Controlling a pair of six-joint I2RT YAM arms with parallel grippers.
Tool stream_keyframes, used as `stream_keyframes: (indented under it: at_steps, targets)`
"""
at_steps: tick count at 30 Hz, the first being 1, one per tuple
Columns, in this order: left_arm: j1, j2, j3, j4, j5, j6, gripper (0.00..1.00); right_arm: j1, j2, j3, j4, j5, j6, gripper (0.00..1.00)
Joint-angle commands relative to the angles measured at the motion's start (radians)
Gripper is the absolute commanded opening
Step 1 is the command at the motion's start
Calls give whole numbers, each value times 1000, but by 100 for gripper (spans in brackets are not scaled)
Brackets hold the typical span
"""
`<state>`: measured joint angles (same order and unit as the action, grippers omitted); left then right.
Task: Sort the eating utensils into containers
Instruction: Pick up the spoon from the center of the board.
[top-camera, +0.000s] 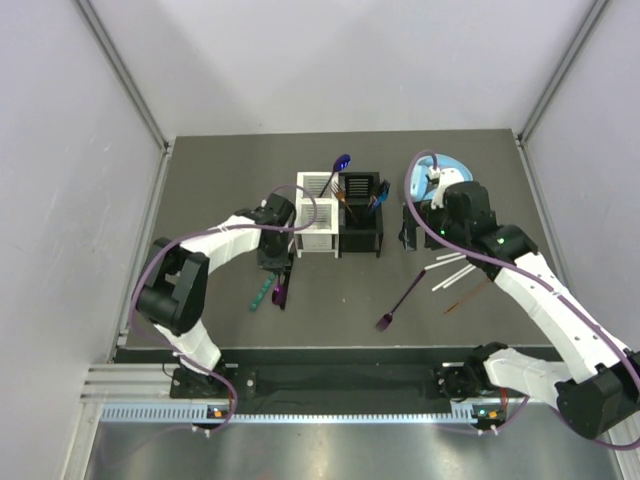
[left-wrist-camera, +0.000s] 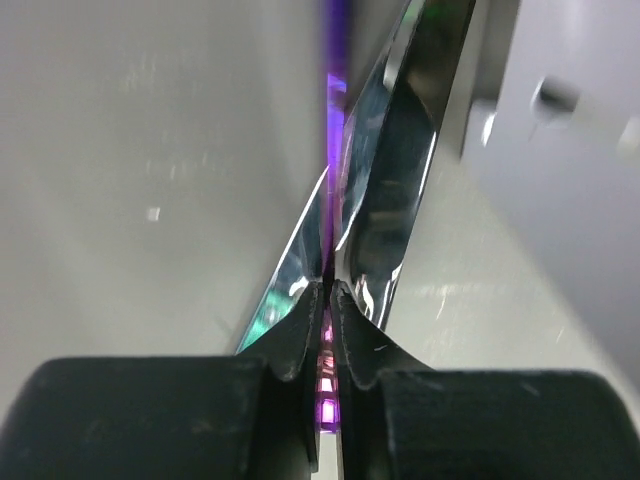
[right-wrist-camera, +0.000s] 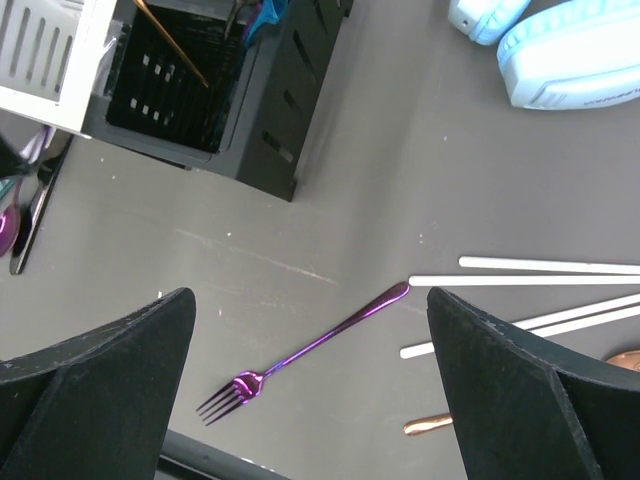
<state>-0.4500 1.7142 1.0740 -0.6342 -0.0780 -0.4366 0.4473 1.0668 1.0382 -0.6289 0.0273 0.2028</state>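
My left gripper (top-camera: 275, 268) is low over the mat, left of the white caddy (top-camera: 318, 212). In the left wrist view its jaws (left-wrist-camera: 330, 290) are shut on a thin purple utensil (left-wrist-camera: 328, 390) that looks like the purple spoon (top-camera: 280, 293). A green-handled knife (top-camera: 262, 293) lies right beside it. My right gripper (right-wrist-camera: 310, 295) hangs open above a purple fork (right-wrist-camera: 300, 350) lying flat and touches nothing. The black caddy (top-camera: 362, 212) holds brown sticks and blue utensils. A blue spoon (top-camera: 342, 162) stands up where the two caddies meet.
White sticks (right-wrist-camera: 540, 265) and a copper-brown spoon (right-wrist-camera: 430, 425) lie right of the fork. Light-blue headphones (top-camera: 440, 170) sit at the back right. Grey walls enclose the mat on three sides.
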Motion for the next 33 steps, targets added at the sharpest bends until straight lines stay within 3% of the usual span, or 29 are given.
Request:
stream_keyframes:
  at_steps: [1,9,15,23,33]
  targets:
    - [16,-123,1,-85,-9,-7,0,-13,-27,-18,46,-23,0,100]
    - [40,-235,72,-165,-45,30,0,-13,-19,-27,60,-55,4,100]
    - [79,-294,92,-142,73,-1,0,-13,-19,-36,67,-59,9,100]
    - [109,-335,236,-162,225,-28,0,-13,-18,-46,80,-52,20,99]
    - [158,-309,403,-110,472,-183,0,-15,-10,-43,84,-40,26,100]
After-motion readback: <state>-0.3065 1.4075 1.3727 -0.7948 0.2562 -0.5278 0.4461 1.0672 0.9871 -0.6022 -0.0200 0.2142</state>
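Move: The purple spoon is already pinched by its handle in the left hand, just above the board. The white container's middle lies about 14 cm ahead and 11 cm to the right, some 4 cm higher; the black container is level with it, about 22 cm right of the hand. The green knife's middle is 3 cm back and 2 cm left, the dark knife's 3 cm back and 3 cm right. From the right hand the white container is about 16 cm ahead, 25 cm left, 15 cm below. The purple spoon is lifted off the knives by the left hand, which keeps its pinch on the handle and climbs about 20 cm beside the white container. It first edges some 2 cm left, then swings back right and slightly forward over the second half, while the wrist tilts the fingertips some 30 degrees rightward and forward. ##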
